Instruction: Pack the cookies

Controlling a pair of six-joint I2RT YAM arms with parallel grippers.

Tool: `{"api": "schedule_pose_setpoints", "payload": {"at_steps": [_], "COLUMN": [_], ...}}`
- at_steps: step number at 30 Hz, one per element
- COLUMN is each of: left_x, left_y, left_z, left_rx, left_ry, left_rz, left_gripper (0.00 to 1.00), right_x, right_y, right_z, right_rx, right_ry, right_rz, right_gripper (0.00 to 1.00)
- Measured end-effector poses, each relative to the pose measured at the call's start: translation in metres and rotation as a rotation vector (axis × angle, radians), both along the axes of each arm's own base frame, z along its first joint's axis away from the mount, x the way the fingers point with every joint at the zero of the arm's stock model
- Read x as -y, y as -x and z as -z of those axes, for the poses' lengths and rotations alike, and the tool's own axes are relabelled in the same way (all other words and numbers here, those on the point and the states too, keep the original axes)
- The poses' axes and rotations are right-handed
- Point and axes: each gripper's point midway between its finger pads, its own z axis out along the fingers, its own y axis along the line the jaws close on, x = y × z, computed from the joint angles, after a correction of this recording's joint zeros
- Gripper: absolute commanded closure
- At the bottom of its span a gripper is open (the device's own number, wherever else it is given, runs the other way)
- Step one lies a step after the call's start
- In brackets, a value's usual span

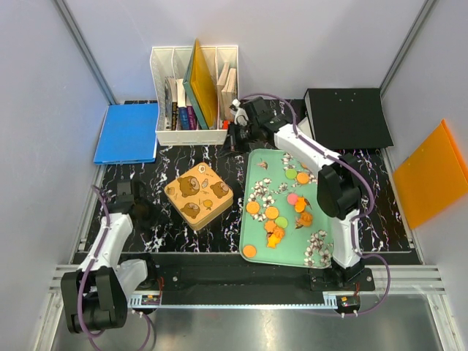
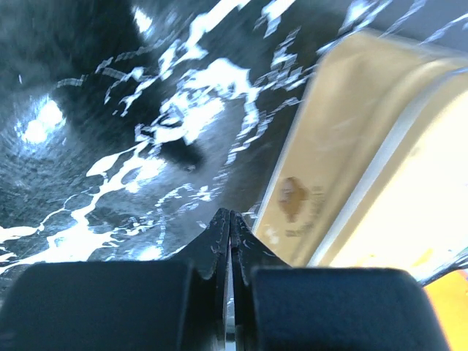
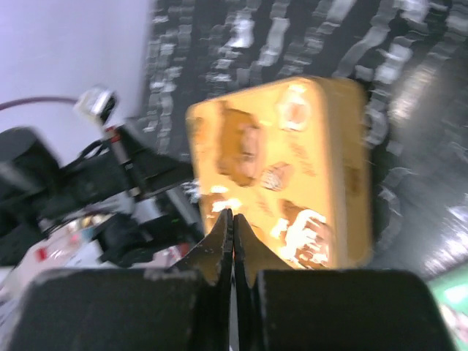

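Note:
The cookies [image 1: 271,213] lie loose on a mint-green tray [image 1: 256,238] at the right: mostly orange discs, a few green and pink. A yellow tin [image 1: 198,194] with brown bear prints sits closed to the tray's left; it also shows in the right wrist view [image 3: 292,168], and its side wall [image 2: 344,146] shows in the left wrist view. My left gripper [image 1: 145,210] hangs low over the mat left of the tin, fingers [image 2: 219,234] pressed together and holding nothing. My right gripper [image 1: 229,141] is behind the tin near the file holder, fingers [image 3: 219,238] shut and empty.
A white file holder [image 1: 194,95] with books stands at the back. A blue folder [image 1: 126,133] lies to its left, a black folder [image 1: 347,117] at the back right and an orange folder [image 1: 431,172] beyond the mat's right edge. The black marbled mat [image 1: 146,172] covers the table.

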Motion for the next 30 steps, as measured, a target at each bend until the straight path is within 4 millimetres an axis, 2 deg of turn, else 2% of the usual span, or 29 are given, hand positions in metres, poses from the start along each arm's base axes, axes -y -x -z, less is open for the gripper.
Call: {"api": "schedule_pose_setpoints", "payload": {"at_steps": [2, 5, 8, 11, 13, 16, 23, 30], "left_x": [-0.004, -0.008, -0.011, -0.014, -0.017, -0.018, -0.011, 0.021], "left_y": [-0.008, -0.016, -0.020, -0.024, -0.031, -0.042, -0.068, -0.083], "left_z": [-0.010, -0.019, -0.024, -0.031, -0.038, -0.050, -0.076, -0.087], "left_rx": [0.022, 0.043, 0.037, 0.028, 0.035, 0.055, 0.114, 0.200], "left_ry": [-0.013, -0.022, -0.026, -0.028, -0.030, -0.030, 0.027, 0.161], "left_rz": [-0.009, -0.021, -0.032, -0.043, -0.048, -0.049, -0.019, 0.074], "left_gripper": [0.97, 0.97, 0.97, 0.97, 0.97, 0.97, 0.95, 0.94], "right_x": [-0.016, -0.035, -0.048, -0.057, -0.060, -0.062, -0.063, -0.059], "right_y": [0.006, 0.013, 0.019, 0.028, 0.033, 0.037, 0.039, 0.041], "right_z": [-0.012, -0.012, 0.010, 0.045, 0.064, 0.079, 0.082, 0.091], "right_rx": [-0.013, -0.051, -0.126, -0.214, -0.261, -0.296, -0.302, -0.327], "right_ry": [-0.092, -0.187, -0.218, -0.204, -0.188, -0.173, -0.166, -0.135], "right_rz": [-0.053, -0.121, -0.169, -0.190, -0.196, -0.196, -0.195, -0.182], "right_gripper": [1.00, 1.00, 1.00, 1.00, 1.00, 1.00, 1.00, 1.00]}}
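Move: The lidded cookie tin is the thing for both hands. Its middle lies about 9 cm back, 8 cm left and some 14 cm below the raised right hand; from the left hand it is roughly 7 cm ahead and 13 cm to the right, at nearly its height. The book rack stands about 24 cm beyond the tin, the green tray's middle 29 cm to the tin's right and 4 cm nearer, the blue folder 24 cm left and 20 cm beyond it. Leftward with a slight rise, then down and back, the right hand brings its shut fingertips onto the far part of the tin's lid, ending about 9 cm lower, the wrist turning some 20 degrees; they come to rest on the lid. The shut left hand climbs and reaches forward about 8 cm each, curving right at the end towards the lid's left corner, still clear above it. ##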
